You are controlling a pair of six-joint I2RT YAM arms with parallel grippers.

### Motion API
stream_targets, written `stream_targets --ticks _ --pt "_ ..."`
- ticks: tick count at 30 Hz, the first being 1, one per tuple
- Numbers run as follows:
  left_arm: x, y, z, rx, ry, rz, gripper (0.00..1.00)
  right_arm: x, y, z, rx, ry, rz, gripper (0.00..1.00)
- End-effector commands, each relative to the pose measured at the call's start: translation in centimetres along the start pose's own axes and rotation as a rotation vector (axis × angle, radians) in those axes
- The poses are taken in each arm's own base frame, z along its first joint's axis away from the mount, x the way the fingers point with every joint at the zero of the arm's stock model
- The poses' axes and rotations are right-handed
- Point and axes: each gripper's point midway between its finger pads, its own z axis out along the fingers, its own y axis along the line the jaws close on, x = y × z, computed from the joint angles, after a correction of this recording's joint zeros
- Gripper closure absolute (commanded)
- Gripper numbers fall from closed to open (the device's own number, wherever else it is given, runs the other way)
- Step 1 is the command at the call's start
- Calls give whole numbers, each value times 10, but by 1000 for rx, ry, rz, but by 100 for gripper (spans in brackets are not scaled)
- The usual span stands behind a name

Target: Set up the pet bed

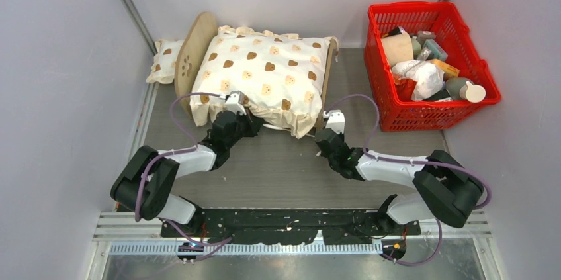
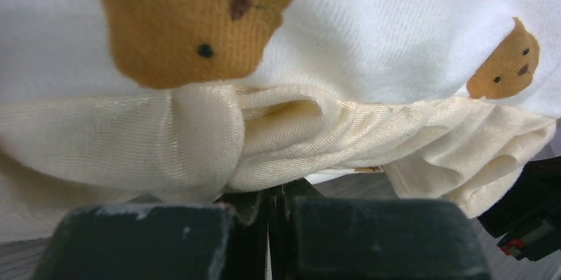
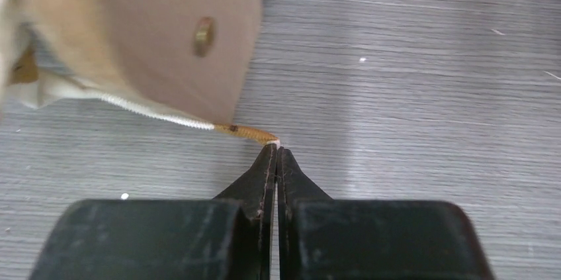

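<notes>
The pet bed [image 1: 195, 51], a light-wood frame with an arched headboard, stands at the back of the table. A cream bear-print cushion [image 1: 264, 71] lies on it and hides its base. My left gripper [image 1: 233, 102] is at about the middle of the cushion's front edge. In the left wrist view it [image 2: 276, 190] is shut, its tips tucked under the ruffle [image 2: 198, 141]; whether it pinches cloth does not show. My right gripper [image 1: 335, 121] is by the footboard's near end. Its jaws [image 3: 276, 147] are shut on the tip of a thin cord [image 3: 245, 132] that runs from under the wooden board [image 3: 178, 35].
A small bear-print pillow [image 1: 165, 58] lies behind the headboard against the left wall. A red basket [image 1: 410, 7] full of several items stands at the back right. Grey walls close in both sides.
</notes>
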Motion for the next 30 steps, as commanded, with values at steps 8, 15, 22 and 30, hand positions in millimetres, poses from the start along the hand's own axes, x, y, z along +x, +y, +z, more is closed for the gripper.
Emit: stream_targets --ticks 8,15,22,30 --pt "15 4 -25 -59 18 46 100 -54 -28 -12 26 -149 58 95" --pt "46 17 -31 -118 81 79 100 -94 -33 -32 12 -250 60 95" --pt "39 25 -31 -174 62 133 100 -128 -32 -59 -63 -379 77 95" --pt "35 40 -32 -264 58 176 100 -145 -52 -71 5 -455 59 95"
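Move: Beside the bed's near right-hand leg, the right fingers already hold one strap end; the leg is about 2 cm ahead and 2 cm left of them, and the frilled cover corner lies some 5 cm left and 2 cm ahead. The left fingers, holding the other strap at the cover's front frill, have that leg roughly 14 cm to their right, 1 cm nearer the base and 6 cm below, with the cover corner about 10 cm right, 2 cm back and 5 cm below. Keeping both strap ends pinched, the hands part from the leg: the right goes some 3 cm to the right, then mainly rises, about 13 cm in all, its fingertips tipping up some 20 degrees. The left lifts a touch, then draws back and sinks roughly 5 cm and 4 cm, out from under the frill, drifting slightly left at the end with a small roll. ##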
